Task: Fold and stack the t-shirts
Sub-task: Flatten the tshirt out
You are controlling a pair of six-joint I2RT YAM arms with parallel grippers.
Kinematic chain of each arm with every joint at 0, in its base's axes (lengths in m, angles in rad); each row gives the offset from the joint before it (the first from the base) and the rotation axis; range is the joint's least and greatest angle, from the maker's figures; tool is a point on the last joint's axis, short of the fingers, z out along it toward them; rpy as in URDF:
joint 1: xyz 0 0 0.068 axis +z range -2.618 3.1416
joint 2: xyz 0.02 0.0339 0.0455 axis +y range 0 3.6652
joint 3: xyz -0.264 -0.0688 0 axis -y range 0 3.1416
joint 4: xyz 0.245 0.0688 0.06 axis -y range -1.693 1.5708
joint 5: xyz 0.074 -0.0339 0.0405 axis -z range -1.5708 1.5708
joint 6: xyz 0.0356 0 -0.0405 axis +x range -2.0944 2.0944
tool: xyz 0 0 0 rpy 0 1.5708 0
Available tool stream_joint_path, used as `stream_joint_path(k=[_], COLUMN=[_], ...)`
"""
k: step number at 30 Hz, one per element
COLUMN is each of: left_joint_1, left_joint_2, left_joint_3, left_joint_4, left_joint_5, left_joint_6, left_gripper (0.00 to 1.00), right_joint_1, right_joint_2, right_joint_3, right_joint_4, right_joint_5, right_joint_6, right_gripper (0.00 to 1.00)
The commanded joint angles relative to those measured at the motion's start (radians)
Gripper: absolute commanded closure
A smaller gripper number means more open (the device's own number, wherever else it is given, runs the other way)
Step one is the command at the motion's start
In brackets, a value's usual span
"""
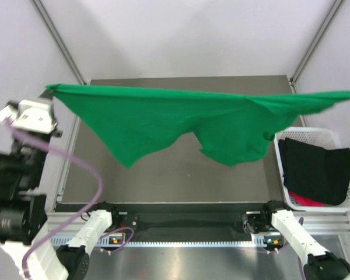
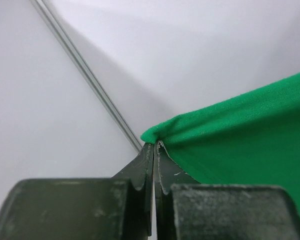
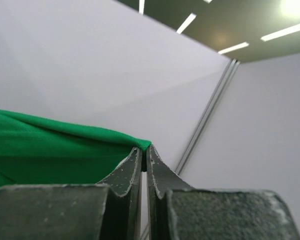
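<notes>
A bright green t-shirt point(image 1: 181, 119) hangs spread in the air above the table, pulled taut along its top edge between both arms. My left gripper point(image 1: 51, 92) is raised at the far left, shut on the shirt's left corner. In the left wrist view the pinched green t-shirt point(image 2: 240, 135) bunches just past the left gripper point(image 2: 154, 146). My right gripper point(image 3: 145, 150) is shut on the other corner of the green t-shirt point(image 3: 50, 150); in the top view it lies beyond the right edge. A black t-shirt point(image 1: 315, 169) and a red t-shirt point(image 1: 306, 201) lie bunched in the basket.
A white plastic basket point(image 1: 338, 135) stands at the table's right edge. The grey table point(image 1: 163, 181) lies under the hanging shirt. Pale walls and metal frame posts point(image 1: 61, 41) enclose the back and sides. A purple cable point(image 1: 76, 160) loops beside the left arm.
</notes>
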Motion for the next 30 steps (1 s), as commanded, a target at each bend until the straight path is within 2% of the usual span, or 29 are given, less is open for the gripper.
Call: stream_joint_path(k=[1,5,8,14,15,18,20,24,27,30], left_joint_1=[0.003,0.003,0.003,0.003,0.003,0.003,0.003,0.003,0.004,0.006], left_joint_2=[-0.011,0.026,0.035,0.032,0.043,0.075,0.122,0.267,0.435,0.603], left_joint_3=[0.082,0.096,-0.024,-0.444,-0.558,-0.772,-0.858,-1.013,-1.013,-0.939], left_joint_4=[0.011,0.007,0.006,0.035,0.088,0.194,0.308,0.489,0.589,0.623], left_joint_5=[-0.044,-0.100,-0.120,-0.087,-0.085,-0.087,-0.090,-0.102,-0.111,-0.128], left_joint_6=[0.025,0.071,0.134,0.211,0.226,0.260,0.278,0.292,0.306,0.304], left_gripper=[1.00,1.00,1.00,1.00,1.00,1.00,1.00,1.00,1.00,1.00], right_joint_1=[-0.022,-0.023,-0.023,-0.023,-0.023,-0.023,-0.023,-0.023,-0.023,-0.022], right_joint_2=[-0.019,0.006,0.035,0.090,0.101,0.153,0.217,0.386,0.568,0.763], right_joint_3=[0.052,0.039,-0.070,-0.441,-0.530,-0.685,-0.763,-0.826,-0.776,-0.641], right_joint_4=[0.005,0.028,0.056,0.167,0.200,0.273,0.304,0.401,0.436,0.424], right_joint_5=[0.018,0.027,0.035,0.032,0.030,0.029,0.024,0.030,0.036,0.056], right_joint_6=[-0.009,-0.026,-0.044,-0.069,-0.073,-0.076,-0.078,-0.090,-0.093,-0.055], right_gripper=[1.00,1.00,1.00,1.00,1.00,1.00,1.00,1.00,1.00,1.00])
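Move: Each hand already holds one upper corner of the green t-shirt high above the table. The far-left table area for the left corner lies about 22 cm ahead of the left hand, straight in line, some 56 cm below. For the right corner, the far-right table area is roughly 34 cm ahead and 5 cm left of the right hand, 60 cm below; the black shirt sits 14 cm ahead and 25 cm right, the red shirt level and 16 cm right, both around 63 cm down. Back and slightly up first, both hands together drawing the t-shirt some 5 cm nearer the bases, then whipping forward and steeply down towards the far table: the left about 50 cm down and 25 forward, the right about 45 down and nearly 40 forward. The wrists tip down some 60 degrees overall, while the shut fingers keep pinching the corners. ##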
